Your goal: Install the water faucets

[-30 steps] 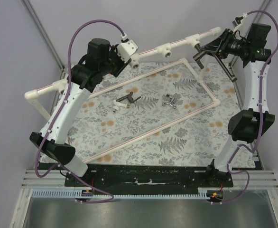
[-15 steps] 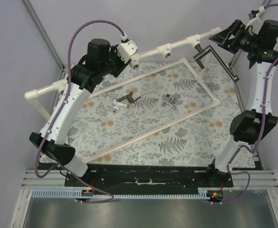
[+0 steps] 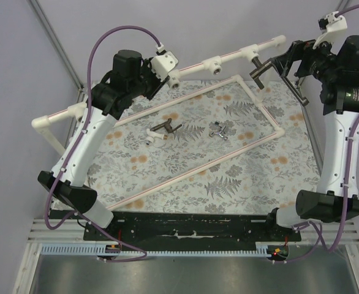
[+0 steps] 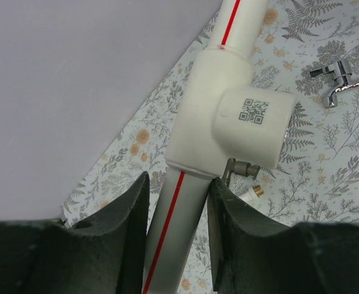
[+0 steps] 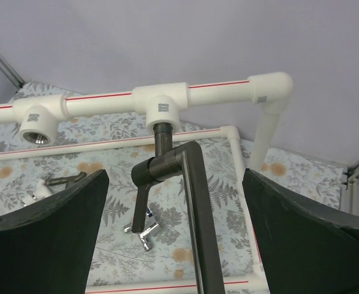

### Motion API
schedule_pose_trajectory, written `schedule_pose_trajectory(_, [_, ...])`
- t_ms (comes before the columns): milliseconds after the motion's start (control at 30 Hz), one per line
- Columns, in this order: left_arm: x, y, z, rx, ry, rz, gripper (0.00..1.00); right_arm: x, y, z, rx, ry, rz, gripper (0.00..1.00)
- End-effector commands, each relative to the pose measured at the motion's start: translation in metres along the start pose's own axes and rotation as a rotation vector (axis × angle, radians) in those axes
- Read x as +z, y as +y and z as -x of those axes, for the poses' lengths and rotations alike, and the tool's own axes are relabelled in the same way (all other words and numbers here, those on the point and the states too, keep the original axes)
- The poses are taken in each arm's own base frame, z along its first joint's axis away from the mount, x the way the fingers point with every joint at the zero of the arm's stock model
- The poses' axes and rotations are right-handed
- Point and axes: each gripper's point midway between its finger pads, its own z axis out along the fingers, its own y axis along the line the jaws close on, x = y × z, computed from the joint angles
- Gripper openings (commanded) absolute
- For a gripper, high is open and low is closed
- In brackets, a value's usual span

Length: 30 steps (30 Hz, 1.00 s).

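Note:
A dark L-shaped faucet (image 3: 259, 66) hangs screwed by its thread into a socket of the white pipe frame (image 3: 228, 56); in the right wrist view this faucet (image 5: 167, 164) has its long spout running down between my fingers, untouched. My right gripper (image 3: 282, 61) (image 5: 176, 233) stands wide open just right of it. My left gripper (image 3: 157, 78) (image 4: 178, 202) is shut on the frame's red-striped pipe (image 4: 173, 226), below a tee fitting (image 4: 228, 122). The short dark faucet (image 3: 164, 129) (image 5: 63, 179) and the silver faucet (image 3: 220, 130) (image 4: 339, 76) lie on the patterned cloth.
An empty threaded socket (image 5: 35, 131) sits further left on the top pipe. The frame's lower rectangle (image 3: 271, 116) rests on the cloth around both loose faucets. Grey walls and a metal post (image 3: 57, 43) close in the back.
My right gripper has opened, let go of the L-shaped faucet and drawn back to the right. The faucet stays in its socket. The left arm has not moved.

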Motion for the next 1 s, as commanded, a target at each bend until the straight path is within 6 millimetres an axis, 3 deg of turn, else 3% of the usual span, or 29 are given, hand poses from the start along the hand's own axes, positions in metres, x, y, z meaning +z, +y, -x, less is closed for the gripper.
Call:
schedule_pose_trajectory(0, [-0.016,0.027,0.007,-0.208,-0.021,0.152,0.02,0.013,-0.031,-0.037,-0.003,0.103,-0.109,0.98])
schedule_pose_trajectory(333, [-0.016,0.021,0.011,-0.223,-0.044,0.120,0.02,0.041,-0.056,-0.080,0.104,0.208,-0.156,0.98])
schedule_pose_trajectory(567, [-0.014,0.014,0.012,-0.231,-0.057,0.085,0.02,0.049,-0.065,-0.099,0.295,0.256,-0.137,0.98])
schedule_pose_trajectory(967, [-0.012,0.009,0.013,-0.236,-0.070,0.063,0.02,0.059,-0.062,-0.134,0.432,0.327,-0.059,0.98])
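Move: The black faucet hangs from its pipe tee, its middle about 5 cm ahead of the right hand, 1 cm left and 9 cm below. The tee is some 10 cm ahead, 7 cm left and 2 cm below; the pipe's corner elbow is about 13 cm ahead, 2 cm right and 1 cm below. From the left hand, still gripping the pipe, the faucet lies roughly 33 cm right, 2 cm ahead and 7 cm lower. Fingers staying wide open, the right hand sinks about 13 cm and slightly forward around the black spout, tipping downward. ##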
